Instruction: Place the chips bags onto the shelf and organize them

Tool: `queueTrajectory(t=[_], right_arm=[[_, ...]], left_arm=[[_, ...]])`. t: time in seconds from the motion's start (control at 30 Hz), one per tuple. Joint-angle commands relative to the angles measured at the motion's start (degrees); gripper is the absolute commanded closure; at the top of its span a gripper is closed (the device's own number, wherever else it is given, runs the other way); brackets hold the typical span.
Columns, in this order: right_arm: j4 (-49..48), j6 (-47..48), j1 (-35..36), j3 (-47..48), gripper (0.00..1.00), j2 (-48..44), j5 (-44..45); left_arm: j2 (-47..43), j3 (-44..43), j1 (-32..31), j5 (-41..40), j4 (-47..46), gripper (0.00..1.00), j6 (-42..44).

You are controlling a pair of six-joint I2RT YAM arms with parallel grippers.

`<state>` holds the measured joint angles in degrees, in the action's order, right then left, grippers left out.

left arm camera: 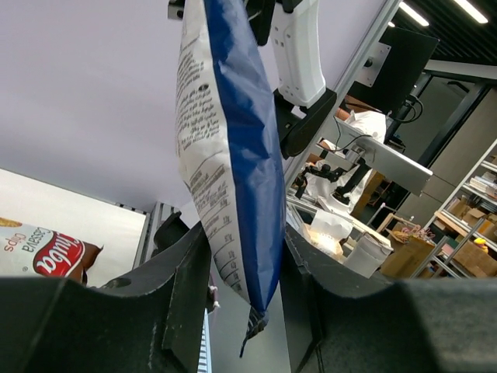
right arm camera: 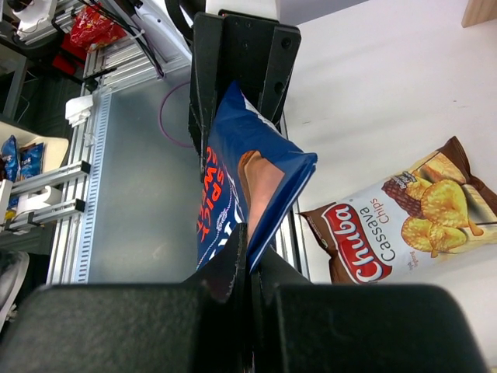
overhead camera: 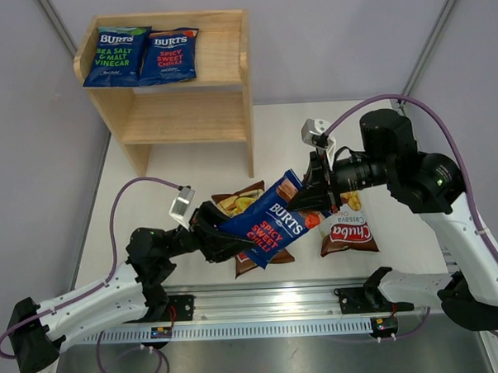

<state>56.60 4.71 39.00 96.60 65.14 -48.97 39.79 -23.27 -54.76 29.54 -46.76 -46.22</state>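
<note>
A blue Burts "Spicy Sweet Chilli" bag (overhead camera: 271,223) hangs in the air between my two grippers, above the table's near middle. My right gripper (overhead camera: 319,192) is shut on its upper end (right arm camera: 233,179). My left gripper (overhead camera: 214,233) stands open around its lower end (left arm camera: 233,155), with a gap on one side. One Chuba bag (overhead camera: 347,228) lies flat to the right. Another Chuba bag (overhead camera: 237,202) lies partly hidden under the held bag. Two Burts bags, sea salt (overhead camera: 115,56) and spicy (overhead camera: 169,56), lie side by side on top of the wooden shelf (overhead camera: 227,63).
The shelf stands at the far left of the white table; its lower tier (overhead camera: 188,115) holds nothing. An aluminium rail (overhead camera: 262,306) with the arm bases runs along the near edge. Grey walls close in both sides.
</note>
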Motion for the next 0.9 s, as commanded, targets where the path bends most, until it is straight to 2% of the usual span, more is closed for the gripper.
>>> queueTrajectory(t=[0.0,0.13,0.27,0.33,0.53,0.57,0.6,0.63,0.67,0.7,0.77,0.8,0.87], right_arm=[[0.79,2.15,0.2,4.47,1.0,1.47,1.86],[2.2,2.85,0.2,6.49,1.0,3.14,2.39],[2.91,3.03,0.11,7.64,1.0,4.29,2.13],[2.82,2.94,0.2,7.55,1.0,4.82,1.95],[1.85,2.41,0.2,6.94,1.0,5.43,0.98],[1.76,2.5,0.2,6.85,1.0,5.43,1.07],[1.5,2.41,0.2,6.85,1.0,5.26,1.77],[0.98,2.15,0.2,6.76,0.99,4.99,2.47],[0.8,2.15,0.2,6.76,0.75,4.82,3.69],[0.62,2.06,0.2,6.85,0.63,4.29,4.66],[-0.43,1.09,0.2,7.11,0.55,3.59,7.99],[-0.7,0.74,0.2,7.2,0.34,2.63,9.58],[-2.28,-1.45,0.19,7.46,0.27,1.48,17.1]], left_arm=[[-0.68,1.2,-0.43,0.17,-2.37,0.6,-0.63],[-1.9,2.08,-0.43,0.17,0.34,0.59,-0.37],[-3.84,3.14,-0.52,-0.71,1.59,0.76,-0.01],[-4.45,2.97,-0.52,-1.24,2.54,0.81,0.33],[-6.57,1.74,-0.52,-2.2,4.57,0.82,1.66],[-6.83,1.73,-0.52,-2.21,4.49,0.87,1.83],[-6.92,1.65,-0.52,-2.64,4.84,0.98,1.83],[-7.09,1.65,-0.52,-3.25,5.88,1.0,1.83],[-7.62,1.73,-0.52,-3.7,6.24,1.0,1.74],[-8.06,1.91,-0.52,-5.18,6.51,1.0,1.66],[-8.94,2.35,-0.52,-6.42,7.21,1.0,1.48],[-10.16,2.44,-0.52,-8.25,7.65,1.0,1.48],[-11.31,2.09,-0.52,-10.11,9.58,1.0,1.48]])
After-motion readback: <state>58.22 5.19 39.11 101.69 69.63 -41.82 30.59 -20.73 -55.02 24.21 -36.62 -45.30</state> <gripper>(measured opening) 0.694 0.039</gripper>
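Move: The Spicy Sweet Chilli bag hangs between the two hands. Its middle is about 7 cm right, 2 cm ahead and 3 cm above the left hand, whose half-open fingers straddle its lower end; from the right hand, gripping the other end, it is 6 cm left, 2 cm back and 3 cm lower. Far below, the near Chuba bag lies roughly 14 cm ahead and 2 cm right of the left hand; the far Chuba bag lies some 10 cm ahead and 18 cm right of the right hand. The Spicy Sweet Chilli bag changes hands in mid-air: the left hand sinks about 2 cm, shuts its fingers to pinch the lower end, then eases about 1.5 cm left. The right hand keeps its grip while drifting forward, then opens wide around the upper end and goes on forward, about 3 cm in all. ##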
